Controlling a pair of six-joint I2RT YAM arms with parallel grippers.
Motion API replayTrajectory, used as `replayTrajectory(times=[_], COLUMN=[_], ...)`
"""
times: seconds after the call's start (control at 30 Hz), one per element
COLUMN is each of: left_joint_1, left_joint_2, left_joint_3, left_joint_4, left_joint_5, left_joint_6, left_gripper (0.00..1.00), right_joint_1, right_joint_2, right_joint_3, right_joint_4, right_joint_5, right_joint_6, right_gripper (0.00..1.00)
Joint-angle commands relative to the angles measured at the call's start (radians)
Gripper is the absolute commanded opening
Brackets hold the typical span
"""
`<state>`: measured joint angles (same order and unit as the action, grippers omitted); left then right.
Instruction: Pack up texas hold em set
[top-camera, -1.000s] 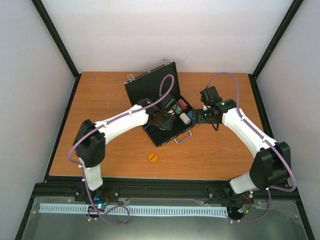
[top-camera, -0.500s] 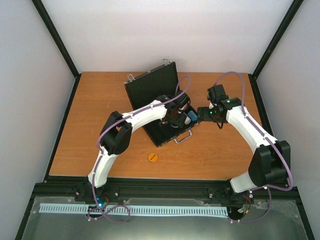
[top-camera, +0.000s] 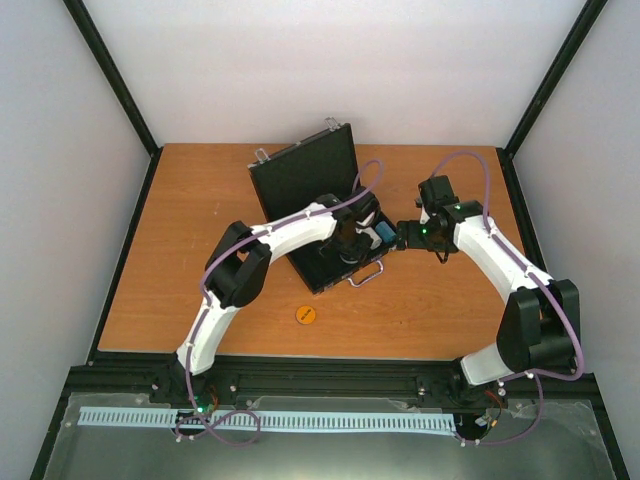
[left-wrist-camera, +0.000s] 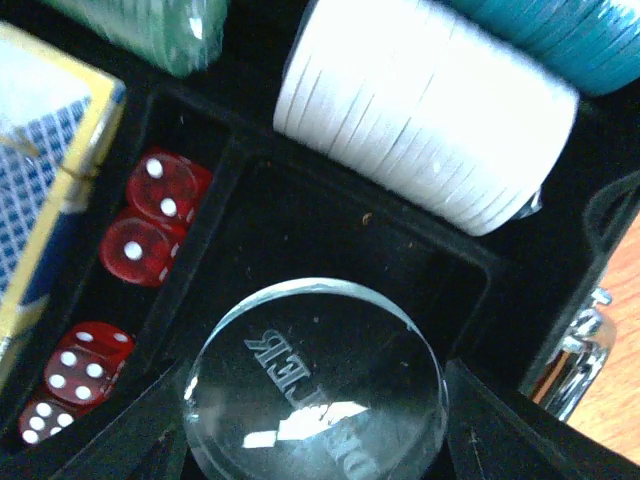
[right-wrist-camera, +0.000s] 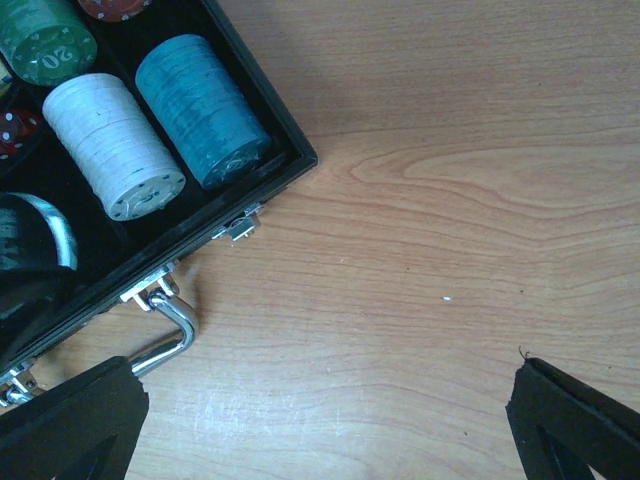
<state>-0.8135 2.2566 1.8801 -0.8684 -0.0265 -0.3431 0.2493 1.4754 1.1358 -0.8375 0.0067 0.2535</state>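
The black briefcase (top-camera: 300, 176) lies open at the table's middle back, lid raised. My left gripper (left-wrist-camera: 315, 440) is part open, with the clear disc (left-wrist-camera: 315, 385), engraved DEALER, between its fingers, just above an empty black compartment. Around it lie several red dice (left-wrist-camera: 150, 215), the blue-white card box (left-wrist-camera: 40, 170), white chips (left-wrist-camera: 420, 110), green chips (left-wrist-camera: 150, 30) and blue chips (left-wrist-camera: 550, 40). My right gripper (right-wrist-camera: 330, 420) hangs open over bare wood beside the case's front right corner, nothing between its fingers. The orange disc (top-camera: 306, 315) lies on the table in front of the case.
The case's silver handle (right-wrist-camera: 165, 335) and a latch (right-wrist-camera: 235, 225) stick out toward my right gripper. Black frame posts and white walls bound the wooden table (top-camera: 200, 280). A rail (top-camera: 300, 380) runs along the near edge.
My left arm has swung right, bringing its gripper over the case's front compartments. The right gripper has drawn back slightly to the right of the case.
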Motion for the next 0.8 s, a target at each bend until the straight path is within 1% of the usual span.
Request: replayTrajectory(times=[0.0,0.13,0.33,0.37,0.4,0.6,0.77], left_joint_1=[0.004,0.004,0.004,0.004,0.004,0.004,0.004], left_joint_2=[-0.033,-0.036,-0.073,-0.082,-0.091,-0.171,-0.276], left_joint_3=[-0.041,-0.058,-0.044,-0.037,-0.029,0.011,-0.037], left_joint_4=[-0.001,-0.006,-0.010,-0.015,-0.020,-0.042,-0.047], left_joint_5=[0.052,0.057,0.052,0.051,0.051,0.069,0.050], left_joint_6=[0.018,0.032,0.036,0.037,0.037,0.035,0.006], left_gripper=[0.72,0.80,0.89,0.93,0.99,1.00,1.00], right_joint_1=[-0.004,-0.005,-0.005,-0.004,-0.005,-0.005,-0.005], right_joint_2=[0.017,0.028,0.013,0.011,0.009,0.000,-0.012], right_joint_3=[-0.008,-0.010,-0.008,-0.008,-0.009,-0.019,-0.022], right_joint_4=[0.021,0.023,0.024,0.023,0.022,0.023,0.025], right_joint_5=[-0.015,-0.031,-0.038,-0.036,-0.036,-0.044,-0.065], right_joint_6=[-0.006,-0.003,-0.017,-0.021,-0.024,-0.025,-0.030], right_gripper=[1.00,1.00,1.00,1.00,1.00,1.00,1.00])
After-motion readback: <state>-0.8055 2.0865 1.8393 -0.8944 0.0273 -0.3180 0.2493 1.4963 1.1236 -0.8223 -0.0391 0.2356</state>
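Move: The left hand still holds the clear dealer puck right over its empty square slot in the case, slot floor some 2 cm below. The white chip roll lies about 5 cm ahead and 6 cm right, the dice roughly 4 cm ahead and 4 cm left, and the card deck about 8 cm ahead and 5 cm left, all near hand height. From the waiting right hand, the puck is roughly 17 cm left, 3 cm ahead and 8 cm lower. Down first, by only about 1 cm, the left hand sets the dealer puck into its slot, easing back slightly as its fingers spread to fully open and let go of the puck's sides. It then climbs nearly straight up out of the case, some 7 to 8 cm and gathering speed, fingers wide and still pointing down. ##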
